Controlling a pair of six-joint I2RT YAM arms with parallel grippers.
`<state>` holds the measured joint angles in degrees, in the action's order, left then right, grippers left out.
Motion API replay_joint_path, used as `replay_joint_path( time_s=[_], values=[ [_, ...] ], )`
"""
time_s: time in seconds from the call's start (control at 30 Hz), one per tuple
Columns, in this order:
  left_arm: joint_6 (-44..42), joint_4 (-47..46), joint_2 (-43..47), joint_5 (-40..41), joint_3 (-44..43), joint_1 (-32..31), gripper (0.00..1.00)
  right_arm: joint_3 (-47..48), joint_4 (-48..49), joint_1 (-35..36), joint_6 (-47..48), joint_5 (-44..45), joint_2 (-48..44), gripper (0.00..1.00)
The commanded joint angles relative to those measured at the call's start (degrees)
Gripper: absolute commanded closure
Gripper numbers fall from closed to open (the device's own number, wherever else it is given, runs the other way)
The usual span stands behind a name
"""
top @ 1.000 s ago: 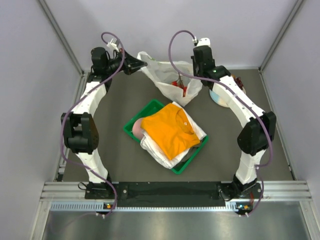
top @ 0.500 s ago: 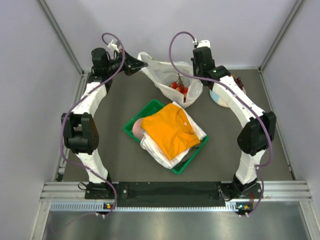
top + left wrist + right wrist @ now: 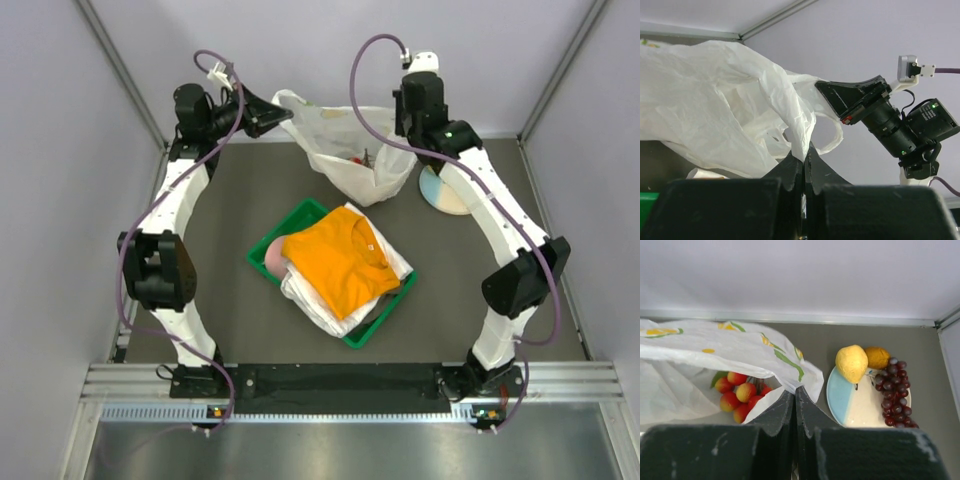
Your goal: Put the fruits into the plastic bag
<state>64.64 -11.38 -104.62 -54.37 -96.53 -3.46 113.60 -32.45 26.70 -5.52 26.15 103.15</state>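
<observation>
The white crinkly plastic bag (image 3: pixel 350 150) hangs stretched between both grippers at the back of the table. My left gripper (image 3: pixel 288 112) is shut on its left handle (image 3: pixel 802 135). My right gripper (image 3: pixel 794 390) is shut on the bag's right rim, and it also shows in the top view as the right gripper (image 3: pixel 406 128). Several red-yellow strawberry-like fruits (image 3: pixel 740 392) lie inside the bag. A yellow pear (image 3: pixel 851 362), a small orange (image 3: pixel 877 357) and a dark grape bunch (image 3: pixel 895 392) rest on a pale plate (image 3: pixel 850 407) just right of the bag.
A green tray (image 3: pixel 385 315) holding folded orange and white clothes (image 3: pixel 335 260) and a pink rounded item (image 3: pixel 274 256) sits mid-table, in front of the bag. The plate (image 3: pixel 440 190) lies partly under the right arm. Walls close in behind and at both sides.
Both grippers have lifted. The bag's mouth is now held higher.
</observation>
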Motion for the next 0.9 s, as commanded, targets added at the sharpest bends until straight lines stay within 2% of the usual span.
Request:
replay_joint_path(
  time_s=[0.0, 0.23, 0.4, 0.63, 0.73, 0.83, 0.87],
  values=[
    [2.15, -2.68, 3.37, 0.4, -3.05, 0.56, 1.0, 3.73, 2.83, -0.59, 0.86, 1.88, -4.36, 1.0],
    [1.1, -0.58, 3.28, 1.02, -2.0, 1.27, 1.0, 2.24, 4.76, -0.51, 2.18, 2.76, -4.63, 1.0],
    [-1.53, 3.02, 2.84, 0.84, 1.43, 1.18, 1.0, 1.1, 1.95, -0.51, 0.42, 0.92, -1.47, 1.0],
    [-6.98, 8.12, 1.96, 0.84, 2.4, 1.18, 1.0, 0.3, -0.16, -0.51, -2.21, -2.85, 0.56, 0.87],
    [-7.51, 8.39, 1.35, 0.76, 2.58, 1.0, 1.0, 0.65, -0.25, -0.51, -2.04, -4.78, 0.99, 0.74],
    [-7.69, 8.48, 0.91, 0.67, 2.58, 0.74, 1.0, 1.36, -0.86, -0.59, -2.3, -6.11, 1.17, 0.51],
    [-7.78, 8.56, 0.82, 0.58, 2.58, 0.65, 1.0, 1.1, -0.69, -0.59, -2.3, -6.63, 1.0, 0.39]
  ],
)
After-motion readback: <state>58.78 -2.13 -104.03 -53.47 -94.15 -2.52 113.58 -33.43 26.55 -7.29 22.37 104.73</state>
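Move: Each hand has one side of the plastic bag's rim shut in its fingers. The bag's middle is about 13 cm to the right of the left hand and 12 cm to the left of the right hand, some 15 cm below them. The red fruit inside is roughly 9 cm left of the right hand and 20 cm below. The plate is about level with that hand, 12 cm to its right and 33 cm down; the lemon is 9 cm right and 6 cm ahead. Both hands keep their pinch on the rim as the bag goes up a little more. The right rises about 3.5 cm, then sinks roughly 5 cm, drifting slightly left towards the bag while its fingers open almost halfway around the rim. The left rises 1 cm, then lowers about 5 cm with its fingers still shut. ##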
